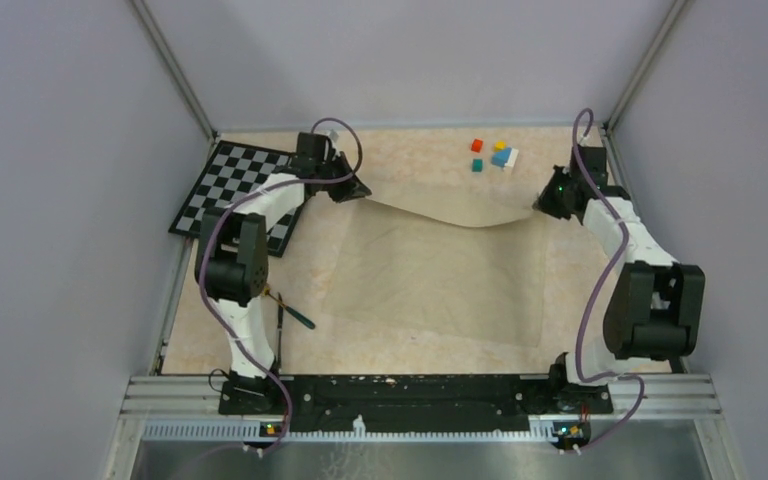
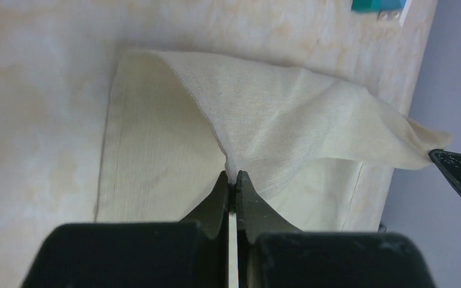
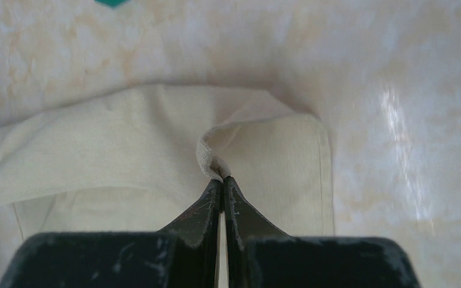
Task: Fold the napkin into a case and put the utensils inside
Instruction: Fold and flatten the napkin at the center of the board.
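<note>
The beige napkin (image 1: 440, 265) lies spread in the middle of the table, its far edge lifted and sagging between both grippers. My left gripper (image 1: 355, 190) pinches the far left corner, jaws shut on the cloth (image 2: 276, 114) at the tips (image 2: 232, 178). At the far right, my right gripper (image 1: 545, 205) is shut on the other far corner, a small curl of napkin (image 3: 156, 138) poking out above its tips (image 3: 222, 180). The utensils (image 1: 290, 314), dark sticks with one teal handle, lie on the table left of the napkin, beside the left arm.
A black-and-white checkerboard (image 1: 222, 185) lies at the far left, partly under the left arm. Several small coloured cubes (image 1: 495, 155) sit at the far right of the table. Grey walls close in on both sides.
</note>
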Robot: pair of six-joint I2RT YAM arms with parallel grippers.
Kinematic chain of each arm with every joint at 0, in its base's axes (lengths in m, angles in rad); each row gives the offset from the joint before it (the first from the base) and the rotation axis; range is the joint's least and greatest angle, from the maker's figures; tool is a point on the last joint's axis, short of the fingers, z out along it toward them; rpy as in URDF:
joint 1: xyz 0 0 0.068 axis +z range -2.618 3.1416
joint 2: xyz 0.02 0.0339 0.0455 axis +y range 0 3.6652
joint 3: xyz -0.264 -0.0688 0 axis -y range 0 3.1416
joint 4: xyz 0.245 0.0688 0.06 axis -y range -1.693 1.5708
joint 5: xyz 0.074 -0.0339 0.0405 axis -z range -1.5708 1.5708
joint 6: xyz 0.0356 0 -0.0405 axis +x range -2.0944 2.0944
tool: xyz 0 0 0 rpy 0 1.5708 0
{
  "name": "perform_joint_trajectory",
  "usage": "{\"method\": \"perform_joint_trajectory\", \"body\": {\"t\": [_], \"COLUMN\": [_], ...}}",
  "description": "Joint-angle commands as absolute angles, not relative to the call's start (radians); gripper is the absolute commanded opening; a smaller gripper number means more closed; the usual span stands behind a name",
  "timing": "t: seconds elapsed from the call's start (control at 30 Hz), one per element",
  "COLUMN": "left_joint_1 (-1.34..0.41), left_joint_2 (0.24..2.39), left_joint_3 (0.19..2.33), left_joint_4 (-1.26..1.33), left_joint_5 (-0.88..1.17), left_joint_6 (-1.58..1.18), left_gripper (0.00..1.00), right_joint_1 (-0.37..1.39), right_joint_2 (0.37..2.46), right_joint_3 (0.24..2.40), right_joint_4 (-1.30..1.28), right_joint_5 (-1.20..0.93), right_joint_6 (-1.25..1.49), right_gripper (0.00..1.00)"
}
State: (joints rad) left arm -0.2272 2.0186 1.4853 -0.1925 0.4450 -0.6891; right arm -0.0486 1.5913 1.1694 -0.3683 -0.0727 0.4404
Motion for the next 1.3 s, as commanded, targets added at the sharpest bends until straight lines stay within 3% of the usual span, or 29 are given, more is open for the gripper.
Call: {"method": "perform_joint_trajectory", "body": {"t": [0.0, 0.2, 0.4, 0.97, 1.27], "left_joint_1": [-0.212, -0.212, -0.212, -0.212, -0.212], "left_joint_2": [1.816, 1.628, 1.478, 1.312, 1.341], "left_joint_3": [1.334, 1.127, 0.881, 0.707, 0.664], "left_joint_4": [-0.344, -0.470, -0.441, -0.494, -0.481], "left_joint_5": [0.471, 0.457, 0.565, 0.509, 0.496], "left_joint_6": [-0.600, -0.504, -0.521, -0.534, -0.538], "left_gripper": [0.00, 0.00, 0.00, 0.00, 0.00], "right_joint_1": [-0.055, -0.056, -0.055, -0.055, -0.052], "right_joint_2": [1.368, 1.168, 0.982, 0.941, 1.040], "right_joint_3": [1.036, 0.870, 0.687, 0.637, 0.628], "right_joint_4": [-0.563, -0.821, -0.901, -1.018, -0.996], "right_joint_5": [-0.160, -0.120, -0.128, -0.050, -0.040], "right_joint_6": [0.503, 0.596, 0.683, 0.677, 0.679], "right_gripper": [0.00, 0.00, 0.00, 0.00, 0.00]}}
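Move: The napkin's near edge is where the held far edge is going: its left corner lies about 28 cm back and 10 cm left of the left hand, its right corner roughly 31 cm back and 2 cm right of the right hand, each some 10 cm lower. The spoon lies about 28 cm back and 19 cm left of the left hand; the teal block is about 10 cm ahead and 13 cm left of the right hand. The napkin's far edge, still pinched between both closed grippers, is carried back towards the robot over the lower layer to the near edge, about 27 cm. Both hands go quickly at first, then ease off, sinking 6 to 8 cm in all; the left also drifts about 6 cm left. Their fingers tip further down, the right by some 35 degrees, the left less. ##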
